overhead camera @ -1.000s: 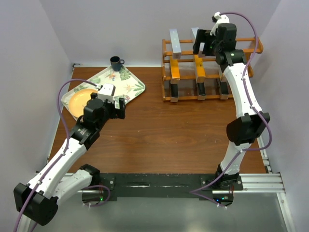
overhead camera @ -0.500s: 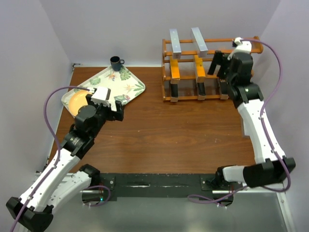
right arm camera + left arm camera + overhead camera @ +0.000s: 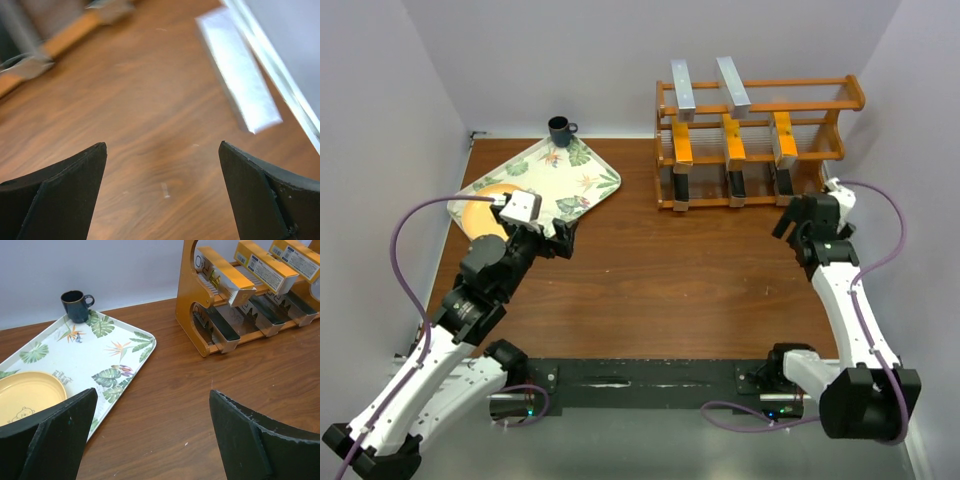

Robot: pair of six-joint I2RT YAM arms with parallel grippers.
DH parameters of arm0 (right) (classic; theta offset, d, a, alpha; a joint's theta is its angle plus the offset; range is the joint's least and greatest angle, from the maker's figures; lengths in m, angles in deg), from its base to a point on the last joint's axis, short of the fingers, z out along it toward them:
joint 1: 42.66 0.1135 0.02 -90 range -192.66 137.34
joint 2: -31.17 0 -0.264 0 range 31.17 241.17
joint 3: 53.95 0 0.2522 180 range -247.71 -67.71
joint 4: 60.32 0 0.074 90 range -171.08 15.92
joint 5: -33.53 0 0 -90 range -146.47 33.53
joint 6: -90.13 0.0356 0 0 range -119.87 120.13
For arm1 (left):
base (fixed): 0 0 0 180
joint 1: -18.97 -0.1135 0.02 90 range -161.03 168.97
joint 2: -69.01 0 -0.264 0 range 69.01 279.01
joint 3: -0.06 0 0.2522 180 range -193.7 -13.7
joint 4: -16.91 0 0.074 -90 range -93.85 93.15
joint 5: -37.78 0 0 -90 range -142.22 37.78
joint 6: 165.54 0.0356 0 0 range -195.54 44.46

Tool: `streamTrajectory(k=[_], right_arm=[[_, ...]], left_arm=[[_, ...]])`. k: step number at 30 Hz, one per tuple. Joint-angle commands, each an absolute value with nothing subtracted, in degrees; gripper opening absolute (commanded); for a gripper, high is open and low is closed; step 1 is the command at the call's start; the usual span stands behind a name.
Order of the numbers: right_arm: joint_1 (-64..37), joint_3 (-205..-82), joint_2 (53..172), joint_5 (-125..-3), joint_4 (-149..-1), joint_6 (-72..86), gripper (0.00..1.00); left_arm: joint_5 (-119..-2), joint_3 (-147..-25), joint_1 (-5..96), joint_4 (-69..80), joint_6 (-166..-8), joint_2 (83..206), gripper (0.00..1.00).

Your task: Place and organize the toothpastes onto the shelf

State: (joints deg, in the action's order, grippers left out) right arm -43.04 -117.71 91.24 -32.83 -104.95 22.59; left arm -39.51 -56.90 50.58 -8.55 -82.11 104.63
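The wooden shelf (image 3: pixel 820 96) stands at the far right; its side panel (image 3: pixel 196 300) also shows in the left wrist view. Two silver-grey toothpastes (image 3: pixel 681 85) (image 3: pixel 732 82) lie on its top tier. The middle tier carries three orange-yellow ones (image 3: pixel 733 135) (image 3: pixel 225 277), the bottom tier three black ones (image 3: pixel 734 185) (image 3: pixel 217 327). Another silver-grey box (image 3: pixel 237 75) lies flat on the table near the right edge. My right gripper (image 3: pixel 798 215) (image 3: pixel 162 185) hangs open and empty in front of the shelf. Open and empty too, my left gripper (image 3: pixel 552 238) (image 3: pixel 152 430) hovers beside the tray.
A leaf-patterned tray (image 3: pixel 590 180) (image 3: pixel 90 355) sits at the far left with a yellow plate (image 3: pixel 480 210) (image 3: pixel 25 395) on it. A dark mug (image 3: pixel 560 130) (image 3: pixel 76 305) stands on the tray's back corner. A metal rail runs along the table's right edge (image 3: pixel 280 75).
My right gripper has left the shelf's top tier, where a second silver-grey box now lies, and has dropped back to the table in front of the shelf. My left arm drew back slightly.
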Motion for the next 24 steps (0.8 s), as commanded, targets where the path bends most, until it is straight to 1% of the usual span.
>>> streamTrajectory(k=[1, 3, 8, 12, 16, 18, 21, 24], right_arm=[[-51.1, -114.0, 90.0, -28.5, -101.2, 27.7, 0.98], [-54.6, -112.3, 91.3, -28.9, -99.4, 28.9, 0.98], [-58.0, -111.7, 99.2, -26.3, -91.9, 29.7, 0.98], [-60.8, -113.9, 106.6, -28.8, -86.8, 25.3, 0.98], [-62.2, -116.8, 113.4, -29.7, -85.4, 22.3, 0.99], [-62.7, -118.7, 117.5, -33.6, -85.1, 19.6, 0.99], [-62.9, -121.7, 122.3, -35.9, -88.1, 18.9, 0.99], [-62.9, -121.9, 123.8, -36.6, -88.2, 18.1, 0.99]], left_arm=[[-39.7, -56.5, 51.0, -6.5, -81.2, 104.3, 1.0], [-39.6, -56.5, 50.9, -6.6, -81.3, 104.3, 1.0], [-39.5, -56.5, 50.8, -6.9, -81.2, 105.3, 1.0], [-40.1, -56.6, 50.7, -7.0, -81.3, 106.2, 1.0], [-40.9, -56.6, 50.8, -7.0, -81.4, 106.9, 1.0], [-41.2, -56.6, 50.7, -7.0, -81.4, 107.2, 1.0], [-41.3, -56.6, 50.8, -6.9, -81.4, 107.3, 1.0], [-41.4, -56.6, 50.8, -7.0, -81.4, 107.6, 1.0]])
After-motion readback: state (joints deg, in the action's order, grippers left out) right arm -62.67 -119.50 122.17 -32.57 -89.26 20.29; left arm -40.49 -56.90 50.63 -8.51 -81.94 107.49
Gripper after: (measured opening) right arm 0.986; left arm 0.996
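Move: The last toothpaste, a white box lying flat on the table, is about 6 cm ahead of the right hand, 15 cm to its right and 15 cm below. The metal rail runs along its right side, some 6 cm beyond its middle; the right-hand black box on the bottom shelf stands about 27 cm ahead of the hand, 5 cm to its right and 12 cm below. From the left hand the toothpaste lies roughly 10 cm ahead, 66 cm right and 28 cm below. The right hand, empty and wide open, swings to the right by about 12 cm and sinks by as much towards the last white toothpaste, drawing back slightly at first, then coming forward again as the descent steepens. It turns clockwise by some 20 degrees early on and tips further down later, ending low and close beside the toothpaste, the fingers still open and no contact to be seen. ##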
